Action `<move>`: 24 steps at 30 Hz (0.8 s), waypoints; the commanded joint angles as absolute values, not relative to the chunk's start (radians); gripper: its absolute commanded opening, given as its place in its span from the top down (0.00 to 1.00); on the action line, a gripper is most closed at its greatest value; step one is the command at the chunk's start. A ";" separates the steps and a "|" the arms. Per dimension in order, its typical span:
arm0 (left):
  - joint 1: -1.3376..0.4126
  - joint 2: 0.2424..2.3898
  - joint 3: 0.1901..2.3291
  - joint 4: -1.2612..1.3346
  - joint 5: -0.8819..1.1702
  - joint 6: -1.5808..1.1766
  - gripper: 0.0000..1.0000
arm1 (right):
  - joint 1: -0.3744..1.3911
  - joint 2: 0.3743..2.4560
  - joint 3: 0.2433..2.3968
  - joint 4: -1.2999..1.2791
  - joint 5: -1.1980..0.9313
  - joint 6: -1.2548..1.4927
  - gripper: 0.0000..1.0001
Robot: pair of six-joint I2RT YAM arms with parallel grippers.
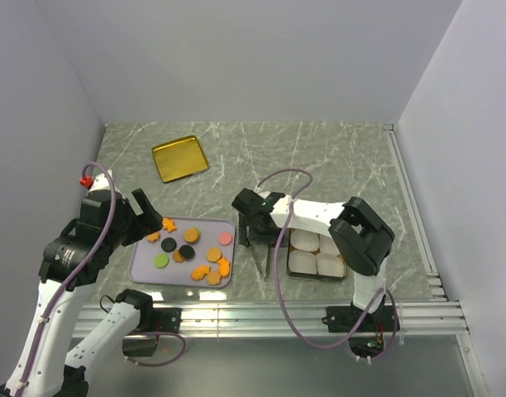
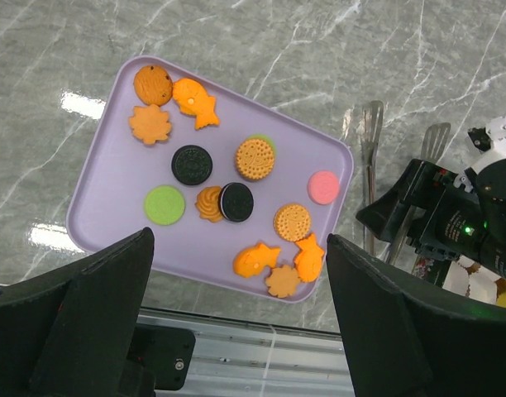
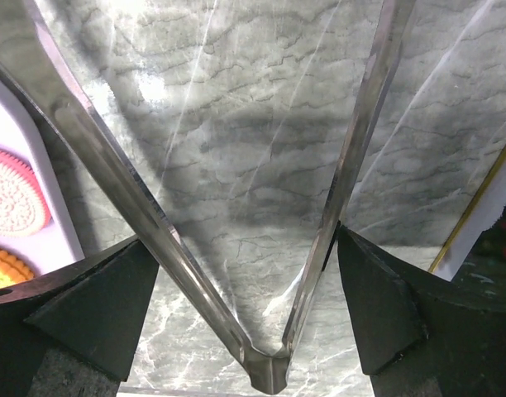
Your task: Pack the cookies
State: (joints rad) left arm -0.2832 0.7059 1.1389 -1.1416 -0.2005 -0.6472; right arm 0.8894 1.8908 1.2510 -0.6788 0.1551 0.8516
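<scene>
Several cookies [image 1: 191, 248] lie on a lilac tray [image 1: 141, 266]: orange rounds, fish and flower shapes [image 2: 255, 159], black discs [image 2: 192, 164], a green disc [image 2: 164, 205] and a pink one [image 2: 323, 187]. My left gripper [image 1: 145, 217] hangs open by the tray's back left corner, with nothing between its fingers [image 2: 96, 314]. My right gripper [image 1: 257, 236] is between the tray and the box. Its pads [image 3: 112, 289] press on both arms of metal tongs [image 3: 154, 223], whose hinge sits low between the jaws. The tongs' tips [image 2: 370, 124] point away along the marble.
A gold-rimmed box [image 1: 346, 273] holding white paper cups [image 1: 315, 252] stands right of the right gripper. A gold lid [image 1: 179, 158] lies at the back left. An aluminium rail [image 1: 278, 313] runs along the table's near edge.
</scene>
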 commanded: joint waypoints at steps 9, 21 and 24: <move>-0.287 0.673 1.137 -1.155 -0.201 -0.657 0.10 | 0.910 1.894 1.164 -0.572 0.144 0.874 0.08; -0.287 0.623 1.112 -1.166 -0.179 -0.710 0.11 | 0.939 1.944 1.155 -0.592 0.155 0.864 0.27; -0.287 0.606 1.103 -1.175 -0.181 -0.718 0.11 | 0.946 1.950 1.149 -0.584 0.147 0.865 0.32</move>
State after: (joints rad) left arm -0.2832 0.6266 1.1160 -1.1660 -0.1967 -0.6968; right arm 0.9234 1.8679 1.2053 -0.6426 0.2123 0.8314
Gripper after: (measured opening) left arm 0.888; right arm 0.704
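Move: My right hand is low over the open tongs, about 1 cm above their middle, with one leg at each open finger; their hinge is some 9 cm straight back from my hand. The pink cookie lies about 11 cm to the left and 1 cm ahead. The middle of the gold box with paper cups is some 15 cm to the right and 2 cm back. From my left hand the tongs lie about 26 cm right, 5 cm ahead and 25 cm below. I hold my right hand almost in place over the tongs, fingers still pointing down, and close them from nearly wide open by roughly a quarter. The two fingers bear inward on the outer sides of the legs, squeezing them towards each other ahead of the hinge, with hardly 0.5 cm of drift back. My left hand, empty, eases back about 1.5 cm, high beside the cookie tray. ##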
